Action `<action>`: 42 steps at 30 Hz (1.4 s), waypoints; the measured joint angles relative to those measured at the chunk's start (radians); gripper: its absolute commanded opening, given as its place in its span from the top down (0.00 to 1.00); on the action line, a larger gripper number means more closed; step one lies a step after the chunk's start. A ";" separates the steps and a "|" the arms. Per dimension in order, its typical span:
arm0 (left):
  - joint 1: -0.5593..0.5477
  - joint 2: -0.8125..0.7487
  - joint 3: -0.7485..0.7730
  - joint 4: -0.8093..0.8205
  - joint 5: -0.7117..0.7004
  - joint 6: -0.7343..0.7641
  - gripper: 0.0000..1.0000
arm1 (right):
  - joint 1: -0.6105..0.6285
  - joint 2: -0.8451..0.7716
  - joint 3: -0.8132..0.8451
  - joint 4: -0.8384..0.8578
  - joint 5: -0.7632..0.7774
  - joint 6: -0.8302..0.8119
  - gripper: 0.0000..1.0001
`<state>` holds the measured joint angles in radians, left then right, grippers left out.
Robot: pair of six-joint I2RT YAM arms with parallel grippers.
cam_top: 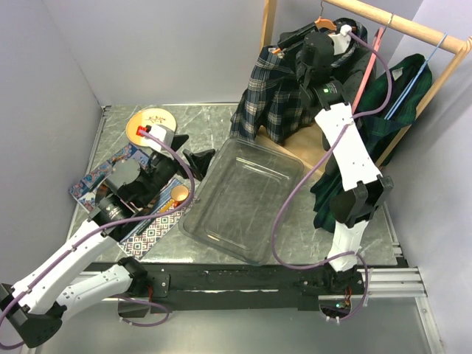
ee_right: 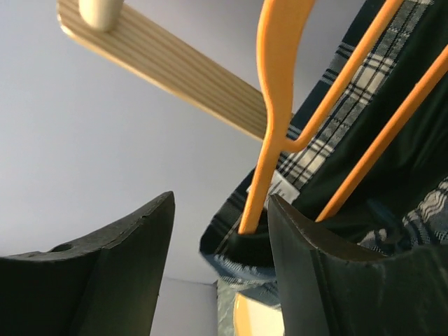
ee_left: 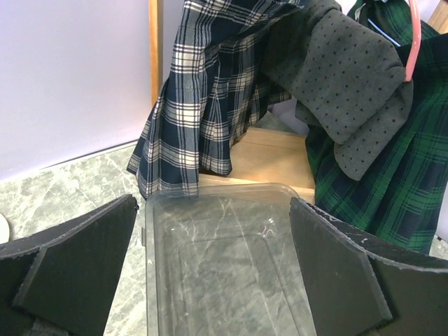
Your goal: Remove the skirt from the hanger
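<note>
A navy plaid skirt (cam_top: 269, 92) hangs on an orange hanger (cam_top: 324, 23) at the left end of the wooden rail (cam_top: 402, 22). My right gripper (cam_top: 318, 46) is raised against the top of that hanger. In the right wrist view its jaws (ee_right: 220, 203) stand open, and the orange hanger (ee_right: 276, 105) arm and the skirt's (ee_right: 364, 91) waistband edge lie against the right finger (ee_right: 315, 273), with a gap to the left finger. My left gripper (ee_left: 213, 203) is open and empty, high over the clear bin, facing the skirt (ee_left: 189, 105).
A clear plastic bin (cam_top: 215, 158) lies in the middle of the table. A grey dotted garment (ee_left: 350, 84) and a green plaid skirt (cam_top: 402, 96) hang further right, with a pink hanger (cam_top: 369, 66). The rack's wooden base (cam_top: 287, 151) sits under the clothes. A yellow disc (cam_top: 151, 122) and patterned mat (cam_top: 92, 184) lie left.
</note>
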<state>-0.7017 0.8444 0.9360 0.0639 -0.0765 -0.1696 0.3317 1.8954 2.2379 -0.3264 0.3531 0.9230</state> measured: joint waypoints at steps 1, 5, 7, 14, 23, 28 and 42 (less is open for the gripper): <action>0.000 -0.001 0.000 0.000 0.000 0.000 0.03 | -0.001 0.005 0.000 0.004 0.003 0.000 0.35; 0.000 0.000 0.000 -0.001 0.001 0.000 0.03 | -0.010 0.030 -0.001 0.016 0.005 0.009 0.33; 0.000 0.000 0.000 -0.001 0.001 0.000 0.03 | -0.014 0.043 -0.003 0.031 0.004 0.015 0.33; 0.000 -0.020 -0.010 0.003 -0.001 0.003 0.03 | -0.018 0.105 0.006 0.068 -0.002 0.054 0.36; 0.000 -0.029 -0.012 0.005 0.000 0.010 0.03 | -0.031 0.130 0.005 0.140 -0.026 0.079 0.48; 0.000 -0.027 -0.012 0.005 0.001 0.010 0.03 | -0.038 0.130 -0.001 0.220 -0.040 0.059 0.49; 0.000 -0.023 -0.012 0.005 0.002 0.011 0.03 | -0.040 0.130 -0.021 0.237 -0.052 0.024 1.00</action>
<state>-0.7021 0.8219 0.9241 0.0689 -0.0742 -0.1589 0.2916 2.0258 2.2173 -0.0895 0.3012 0.9466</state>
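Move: The nearer end of the orange hanger's arm is about 5 cm ahead of the right hand, level sideways and some 2 cm lower. The plaid garment on it hangs about 15 cm below the hand and 3 cm ahead; the pink hanger stands about 16 cm to the right, 5 cm back and 3 cm lower. From the left hand, that orange arm lies roughly 32 cm ahead, 17 cm to the right and 8 cm higher. The right hand reaches some 5 cm forward, dips, partly rises, then pinches the orange hanger's arm. ##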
